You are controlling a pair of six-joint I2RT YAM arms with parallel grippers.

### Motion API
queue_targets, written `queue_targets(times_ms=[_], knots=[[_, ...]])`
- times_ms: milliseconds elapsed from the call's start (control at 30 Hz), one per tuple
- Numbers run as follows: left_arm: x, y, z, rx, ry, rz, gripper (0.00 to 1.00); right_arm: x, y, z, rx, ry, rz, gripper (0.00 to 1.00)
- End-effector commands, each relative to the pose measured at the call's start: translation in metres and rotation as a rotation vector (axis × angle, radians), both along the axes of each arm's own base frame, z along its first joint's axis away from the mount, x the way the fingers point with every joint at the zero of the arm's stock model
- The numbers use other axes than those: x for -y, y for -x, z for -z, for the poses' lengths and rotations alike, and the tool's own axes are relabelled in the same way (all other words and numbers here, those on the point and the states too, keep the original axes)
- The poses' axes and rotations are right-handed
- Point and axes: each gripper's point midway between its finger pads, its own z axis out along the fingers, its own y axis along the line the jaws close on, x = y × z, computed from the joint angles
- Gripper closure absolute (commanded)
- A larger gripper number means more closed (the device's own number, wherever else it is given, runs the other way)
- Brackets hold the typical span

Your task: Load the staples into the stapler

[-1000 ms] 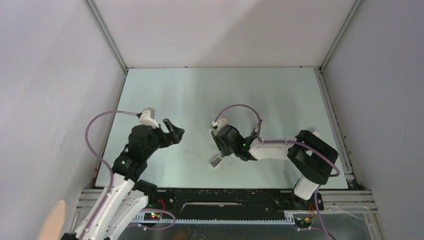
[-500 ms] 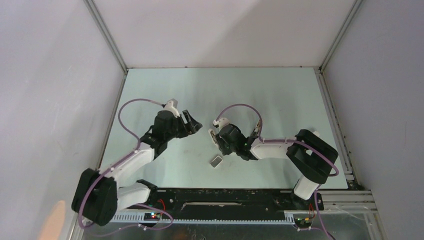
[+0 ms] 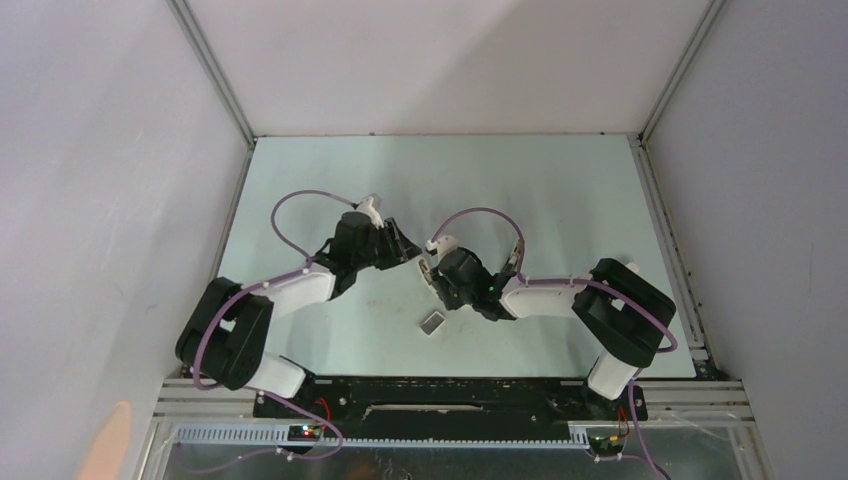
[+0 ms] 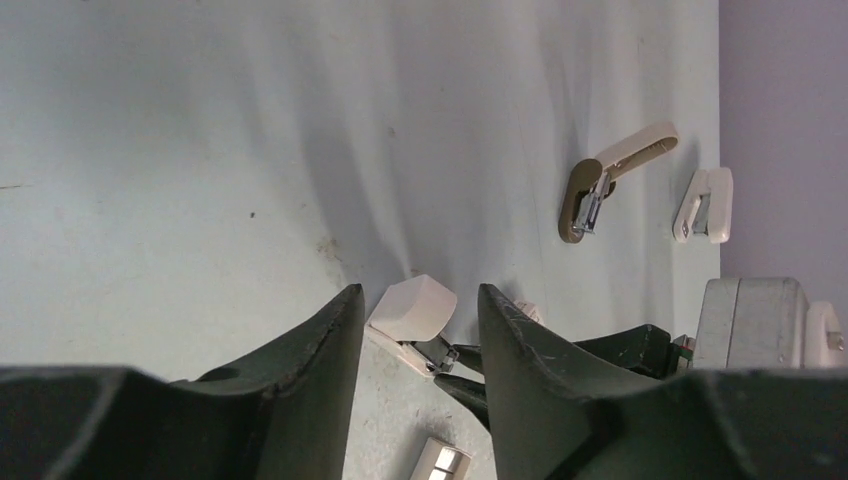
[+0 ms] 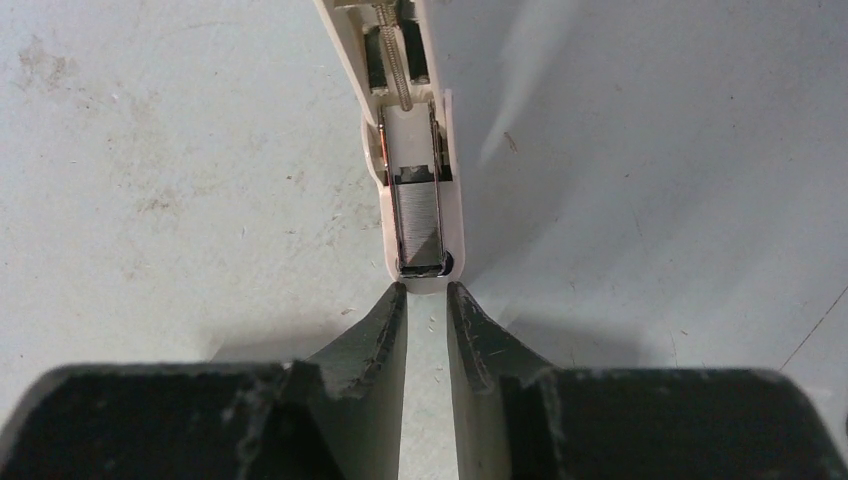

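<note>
The small white stapler [image 5: 412,150] lies hinged open on the table, and a metal strip of staples [image 5: 420,225] sits in its channel. My right gripper [image 5: 427,290] has its tips at the stapler's rounded end; only a narrow slit is left between its fingers, with bare table in it. My left gripper [image 4: 415,300] is open, and the stapler's white top [image 4: 412,305] stands between its fingers, close to the left one. In the top view both grippers meet at the stapler [image 3: 424,264]. The small grey staples tray [image 3: 432,321] lies on the table just in front of them.
Two whitish elongated pieces [image 4: 612,178] [image 4: 703,204] show farther along the table toward the right wall. The right arm's forearm [image 3: 545,295] stretches across the right half of the table. Enclosure walls stand at the left, right and back.
The left arm has swung in from the left to the centre, and its jaws have narrowed around the stapler's top. The right jaws have narrowed too. Stapler and tray have stayed put.
</note>
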Motion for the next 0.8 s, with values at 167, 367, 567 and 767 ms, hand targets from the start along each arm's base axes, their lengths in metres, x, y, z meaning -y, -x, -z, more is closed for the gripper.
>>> queue_targets(times_ms=[167, 367, 567, 767], knots=[[0.025, -0.01, -0.001, 0.03, 0.05, 0.049, 0.6, -0.005, -0.003, 0.004, 0.011, -0.008, -0.012, 0.78], [0.033, -0.006, 0.001, 0.041, 0.054, 0.081, 0.71, -0.006, -0.003, 0.004, 0.013, -0.01, -0.014, 0.79], [0.038, 0.008, -0.002, 0.065, 0.063, 0.108, 0.76, -0.005, -0.003, 0.005, 0.012, -0.009, -0.012, 0.8], [0.039, 0.026, -0.007, 0.095, 0.069, 0.111, 0.78, -0.005, -0.003, 0.004, 0.013, -0.01, -0.009, 0.8]])
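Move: The raised lid of the white stapler, already between the open fingertips, lies about 2 cm right of the left hand, some 1 cm back and 3 cm below. From the left hand the staple tray is roughly 13 cm back, 3 cm right and 9 cm down, the small white box about 8 cm back, 10 cm right and 9 cm down. From the right hand the lid is about 5 cm ahead, 3 cm left and 5 cm up. The left hand sinks about 2 cm and moves right onto the white stapler's raised lid, its fingers closing from roughly half open until they pinch the lid's upper end from both sides. Keeping that pinch it eases up about 1 cm while drifting on to the right, some 2.5 cm rightward in all, as the right hand stays put with its nearly shut fingertips at the near end of the stapler's base. ##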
